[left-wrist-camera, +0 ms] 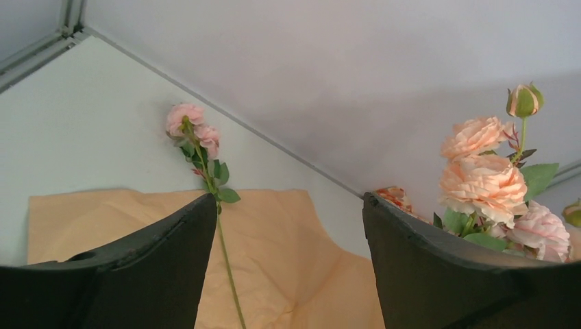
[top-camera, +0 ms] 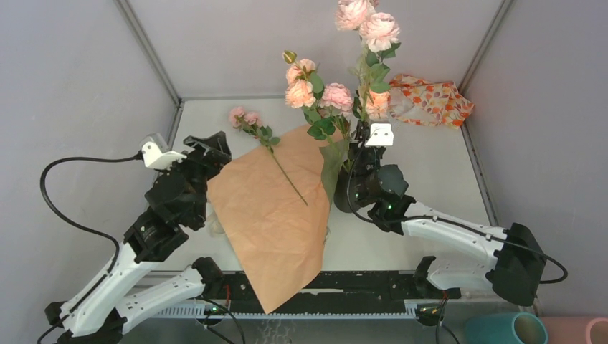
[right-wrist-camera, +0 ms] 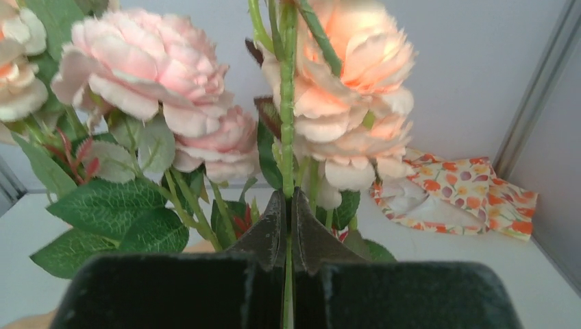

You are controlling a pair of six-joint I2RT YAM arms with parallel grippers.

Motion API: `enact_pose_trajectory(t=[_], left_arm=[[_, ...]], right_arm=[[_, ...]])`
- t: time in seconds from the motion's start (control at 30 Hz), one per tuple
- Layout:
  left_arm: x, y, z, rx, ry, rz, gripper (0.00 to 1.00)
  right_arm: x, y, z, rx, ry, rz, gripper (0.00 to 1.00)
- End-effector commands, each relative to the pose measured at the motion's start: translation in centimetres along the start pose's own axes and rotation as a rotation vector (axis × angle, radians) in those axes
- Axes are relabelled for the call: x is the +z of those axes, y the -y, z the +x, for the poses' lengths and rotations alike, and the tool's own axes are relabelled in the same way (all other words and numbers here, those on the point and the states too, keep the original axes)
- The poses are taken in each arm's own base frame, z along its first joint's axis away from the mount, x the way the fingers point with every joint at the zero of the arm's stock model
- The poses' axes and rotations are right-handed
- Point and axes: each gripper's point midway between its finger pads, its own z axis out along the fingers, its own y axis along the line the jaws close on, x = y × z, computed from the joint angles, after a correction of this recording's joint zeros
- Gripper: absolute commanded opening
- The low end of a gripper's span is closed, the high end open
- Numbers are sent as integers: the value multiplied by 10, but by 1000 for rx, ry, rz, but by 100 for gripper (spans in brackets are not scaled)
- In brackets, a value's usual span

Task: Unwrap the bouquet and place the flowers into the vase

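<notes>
The orange-brown wrap paper (top-camera: 272, 215) lies spread flat on the table, and a strip of sage-green paper (top-camera: 333, 161) stands at its right edge. One loose rose stem (top-camera: 287, 175) rests on the paper, its pink blossoms (left-wrist-camera: 188, 120) pointing to the far left. My left gripper (top-camera: 215, 147) hovers open at the paper's left corner, nothing between its fingers (left-wrist-camera: 171, 253). Several pink and peach roses (top-camera: 315, 93) stand at the black vase (top-camera: 343, 199), which my right arm mostly hides. My right gripper (right-wrist-camera: 287, 199) is shut on a tall upright rose stem (right-wrist-camera: 287, 137) above the vase.
An orange-and-white patterned cloth (top-camera: 430, 100) lies crumpled in the far right corner. A teal cylinder (top-camera: 505, 330) and a pink cylinder (top-camera: 584, 331) stand off the table at the near right. Grey enclosure walls bound the table on three sides.
</notes>
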Motion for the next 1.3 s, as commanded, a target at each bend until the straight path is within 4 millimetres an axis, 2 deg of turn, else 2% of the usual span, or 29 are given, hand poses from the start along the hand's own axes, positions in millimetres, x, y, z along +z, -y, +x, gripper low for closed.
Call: enact_pose_trajectory(t=[0.0, 0.27, 0.47, 0.77, 1.03, 1.27], left_arm=[[5, 7, 24, -10, -66, 43, 83], [19, 14, 42, -16, -120, 62, 83], [36, 19, 77, -36, -243, 72, 83], [77, 6, 138, -64, -450, 40, 80], [101, -1, 167, -48, -510, -1, 79], [114, -14, 194, -44, -574, -38, 77]], right_arm=[[-2, 4, -11, 46, 98, 38, 0], [-19, -4, 13, 52, 102, 14, 0], [-33, -8, 26, 53, 85, -10, 0], [-57, -18, 59, 43, 6, -45, 0], [-65, -16, 85, 19, -58, -38, 0], [-67, -12, 89, 27, -76, -14, 3]])
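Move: The last loose pink flower lies across the brown paper; its middle is about 20 cm ahead of my left hand, 7 cm to the right and 38 cm below. The paper's middle is almost directly under that hand, some 8 cm right. My right hand, already gripping a stem, has the vase about 2 cm back, 1 cm left and 25 cm below its middle. The blooms already standing in the vase are around 5 cm ahead and 7 cm left of my right hand, at its height. With my right fingers still shut on the stem, I lower it about 10 cm into the vase, easing back some 4 cm on the way. Meanwhile I swing my open left hand down about 17 cm, forward 12 and right 8, towards the loose flower, tipping it some 30 degrees downward and turning it slightly clockwise; it touches nothing yet. ##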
